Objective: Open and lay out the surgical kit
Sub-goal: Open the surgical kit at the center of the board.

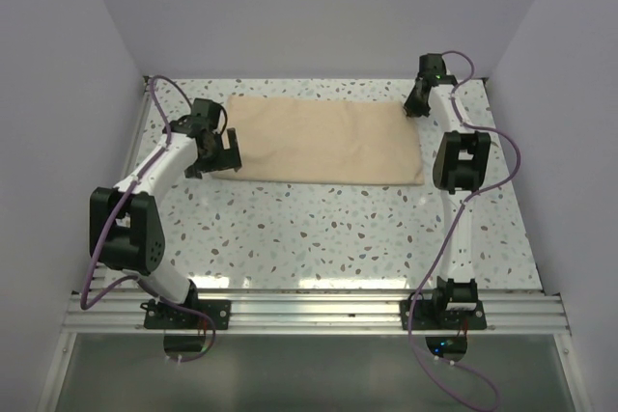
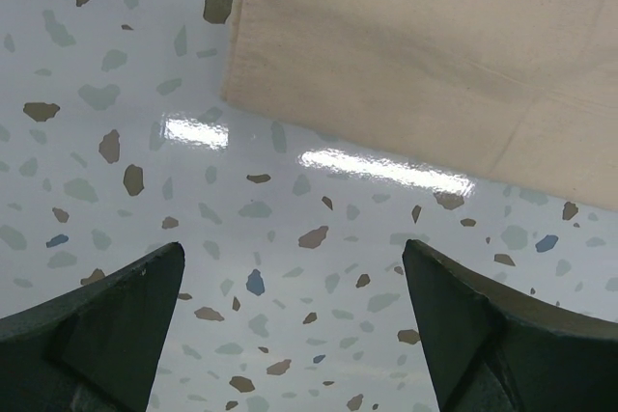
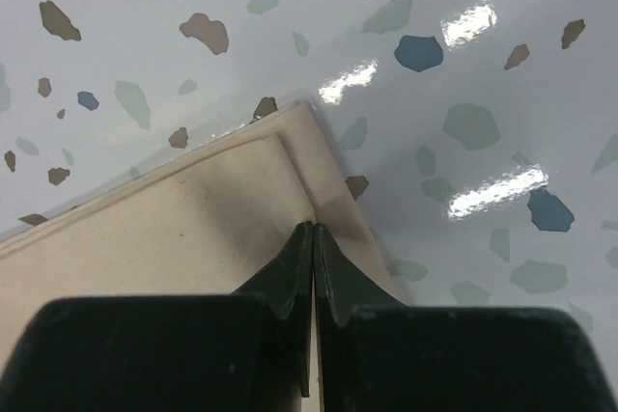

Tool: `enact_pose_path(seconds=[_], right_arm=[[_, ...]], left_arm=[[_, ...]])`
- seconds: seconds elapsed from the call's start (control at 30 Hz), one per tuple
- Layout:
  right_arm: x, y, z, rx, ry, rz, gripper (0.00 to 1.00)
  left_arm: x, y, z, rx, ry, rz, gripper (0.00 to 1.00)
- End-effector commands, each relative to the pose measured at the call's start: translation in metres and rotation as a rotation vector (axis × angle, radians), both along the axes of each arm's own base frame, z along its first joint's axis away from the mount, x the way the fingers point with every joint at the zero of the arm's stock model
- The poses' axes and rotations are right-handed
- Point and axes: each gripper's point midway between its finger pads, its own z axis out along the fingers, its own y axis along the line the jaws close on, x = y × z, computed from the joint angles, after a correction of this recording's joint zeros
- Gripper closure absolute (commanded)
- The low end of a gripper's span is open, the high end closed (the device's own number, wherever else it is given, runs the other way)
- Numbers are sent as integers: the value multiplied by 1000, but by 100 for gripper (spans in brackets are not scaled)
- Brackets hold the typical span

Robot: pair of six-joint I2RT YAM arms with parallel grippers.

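Note:
The surgical kit is a folded beige cloth wrap [image 1: 319, 137] lying flat across the far half of the table. My right gripper [image 1: 417, 103] is at its far right corner. In the right wrist view the fingertips [image 3: 313, 229] are pressed together on the edge of the top cloth layer [image 3: 174, 229], just inside the corner. My left gripper [image 1: 214, 153] hovers at the wrap's near left corner. In the left wrist view its jaws [image 2: 293, 267] stand wide open over bare table, and the cloth corner [image 2: 435, 55] lies just beyond them, untouched.
The speckled white table [image 1: 319, 229] is walled at the back and on both sides. The arm bases are bolted to a metal rail [image 1: 309, 311] at the near edge. The right arm's elbow [image 1: 459, 161] hangs beside the wrap's right end.

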Motion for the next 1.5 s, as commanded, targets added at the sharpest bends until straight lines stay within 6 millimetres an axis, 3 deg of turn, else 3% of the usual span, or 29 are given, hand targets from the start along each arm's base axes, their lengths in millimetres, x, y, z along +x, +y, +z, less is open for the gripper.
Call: enact_pose_path(seconds=[0.0,0.07,0.1,0.17,0.2,0.4,0.6,0.63,0.7,0.77,0.8,0.83,0.9,1.0,1.07,1.1,1.17,1.2,1.23,1.3,1.37,1.47], right_arm=[[19,21,52,82,-142,53,100],[17,26,63,106,-157,65,100],[18,29,81,107,-190,68,100],[14,41,91,128,-200,94,100],[13,46,106,136,-225,107,100],[-3,77,138,161,-258,162,100],[-31,118,165,186,-267,253,100],[-41,131,161,186,-246,280,100],[-55,147,176,193,-262,319,100],[-75,170,167,194,-225,370,100],[-84,178,181,198,-246,394,100],[-98,191,172,195,-217,424,100],[-118,202,185,209,-230,460,100],[-153,214,178,222,-176,507,100],[-185,208,184,213,-165,526,100],[-200,203,187,212,-159,528,100],[-236,183,192,180,-160,513,100],[-261,170,174,158,-86,504,100],[-278,156,193,129,-136,486,100],[-314,136,178,98,-59,462,100],[-349,123,188,108,-64,439,100],[-393,102,186,111,-38,378,100]], left_arm=[[20,-7,17,-23,-74,-17,0],[21,-8,17,-24,-78,-19,0],[21,-9,18,-27,-81,-20,0],[23,-11,19,-27,-88,-24,0],[24,-11,22,-29,-93,-23,0],[29,-10,36,-19,-138,-22,0],[30,-9,46,-14,-167,-18,0],[31,-9,49,-16,-177,-20,0],[32,-10,53,-22,-186,-21,0],[34,-10,59,-24,-205,-21,0],[36,-10,63,-23,-218,-19,0],[37,-9,67,-19,-228,-18,0],[40,-7,75,-11,-247,-14,0],[46,-2,89,17,-281,-4,0],[49,4,99,45,-299,13,0],[54,6,113,53,-331,24,0],[62,16,140,90,-396,68,0],[64,20,152,100,-424,88,0],[67,26,166,120,-465,121,0],[72,30,196,119,-551,147,0],[78,33,216,118,-619,172,0],[85,33,219,110,-634,196,0]])
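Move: The shut right fingers already pinch the upper cloth layer at the kit's far right corner; the lower layer's corner pokes out about 3 cm farther ahead. The near right corner lies some 25 cm straight back, the kit's middle about 27 cm left and 9 cm back, all a couple of centimetres below. From the open left hand the near right corner lies about 50 cm right, 2 cm ahead and 8 cm down. Keeping its pinch on the upper cloth layer, the right hand lifts it about 14 cm while sweeping some 20 cm left, then pulls it back roughly 35 cm to the near side, rising a little more, swinging part of the way right again and turning counter-clockwise. The empty left hand, open, rises about 18 cm and eases forward, tilting its fingers outward. ##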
